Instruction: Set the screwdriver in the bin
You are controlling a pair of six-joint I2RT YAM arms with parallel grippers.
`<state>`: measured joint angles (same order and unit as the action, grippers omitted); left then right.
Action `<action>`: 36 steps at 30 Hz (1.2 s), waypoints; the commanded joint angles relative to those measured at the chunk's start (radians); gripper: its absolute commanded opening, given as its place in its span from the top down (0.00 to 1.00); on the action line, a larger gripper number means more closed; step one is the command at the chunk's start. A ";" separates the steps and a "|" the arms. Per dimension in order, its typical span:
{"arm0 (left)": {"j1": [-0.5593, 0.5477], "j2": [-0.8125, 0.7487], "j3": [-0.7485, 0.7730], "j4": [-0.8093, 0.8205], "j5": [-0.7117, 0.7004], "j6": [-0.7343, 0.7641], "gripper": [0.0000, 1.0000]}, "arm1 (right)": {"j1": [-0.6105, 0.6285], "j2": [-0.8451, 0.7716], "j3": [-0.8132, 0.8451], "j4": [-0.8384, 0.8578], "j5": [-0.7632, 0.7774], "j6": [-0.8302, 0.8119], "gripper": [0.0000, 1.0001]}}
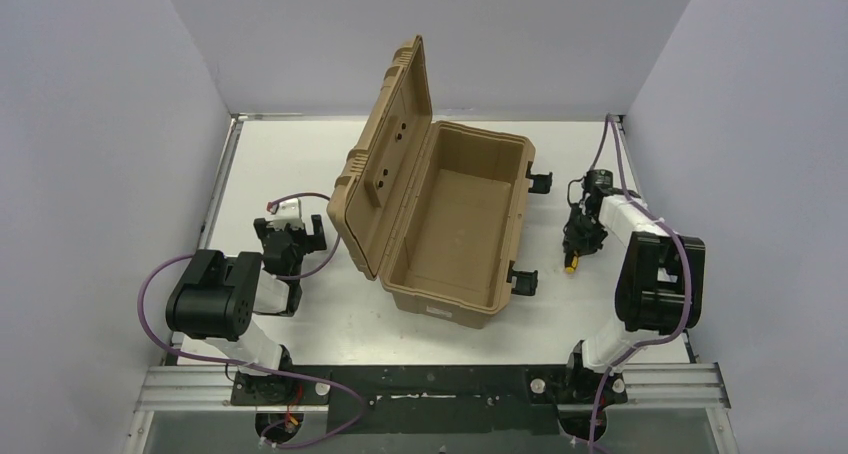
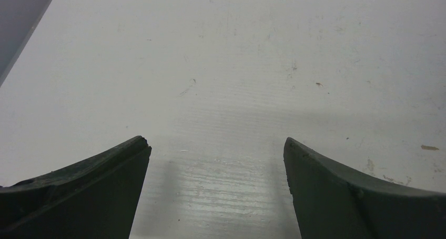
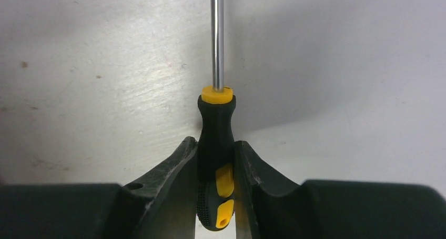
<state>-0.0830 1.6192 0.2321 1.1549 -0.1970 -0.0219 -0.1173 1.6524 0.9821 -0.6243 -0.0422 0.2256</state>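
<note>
The screwdriver (image 3: 216, 144) has a black-and-yellow handle and a thin shiny shaft pointing away over the white table. My right gripper (image 3: 216, 147) is shut on its handle, a finger pressed against each side. From above, the right gripper (image 1: 580, 244) sits low at the table right of the bin, and the handle's yellow end (image 1: 571, 268) pokes out toward the near side. The bin (image 1: 455, 229) is a tan case standing open, lid (image 1: 385, 154) raised on its left, inside empty. My left gripper (image 2: 216, 144) is open over bare table, left of the bin (image 1: 292, 236).
Black latches (image 1: 522, 279) stick out from the bin's right wall, close to the right gripper. Grey walls enclose the white table (image 1: 280, 164) on three sides. Purple cables loop off both arms.
</note>
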 commanded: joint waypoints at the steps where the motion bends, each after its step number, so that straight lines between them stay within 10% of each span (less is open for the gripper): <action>1: 0.008 -0.010 0.024 0.049 0.013 -0.008 0.03 | -0.004 -0.139 0.179 -0.084 0.039 0.038 1.00; 9: 0.006 -0.010 0.024 0.046 0.013 -0.008 0.03 | 0.069 -0.216 0.597 -0.232 0.006 0.178 1.00; 15: 0.006 -0.008 0.023 0.053 0.013 -0.006 0.03 | 0.389 -0.173 0.764 -0.246 0.106 0.301 1.00; 24: 0.005 -0.009 0.023 0.050 0.011 -0.005 0.03 | 0.728 0.010 0.642 -0.165 0.100 0.406 1.00; 36: 0.006 -0.010 0.023 0.046 0.008 -0.007 0.03 | 0.747 0.226 0.408 0.033 0.025 0.432 1.00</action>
<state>-0.0830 1.6192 0.2321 1.1549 -0.1970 -0.0216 0.6411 1.8618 1.3888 -0.7082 -0.0109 0.6353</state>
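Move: The screwdriver is already pinched by its handle in the right fingers, low at the table, shaft pointing forward. The middle of the open bin is about 28 cm to the left, some 6 cm ahead and 6 cm higher. On its near side wall, about 12 cm up, the near latch sits roughly 14 cm left and 4 cm back, the far latch 11 cm left and 17 cm ahead. From the idle left hand the bin is about 41 cm right, level ahead, 4 cm up. Still gripped by its handle, the screwdriver leaves the table in the right hand, swinging up about 32 cm and some 10 cm forward, then left about 29 cm over the bin's right wall between the latches, and down some 27 cm into the bin. The fingers tip outward about 40 degrees on the rise and return nearly straight down as the hand turns 20 degrees counter-clockwise. ##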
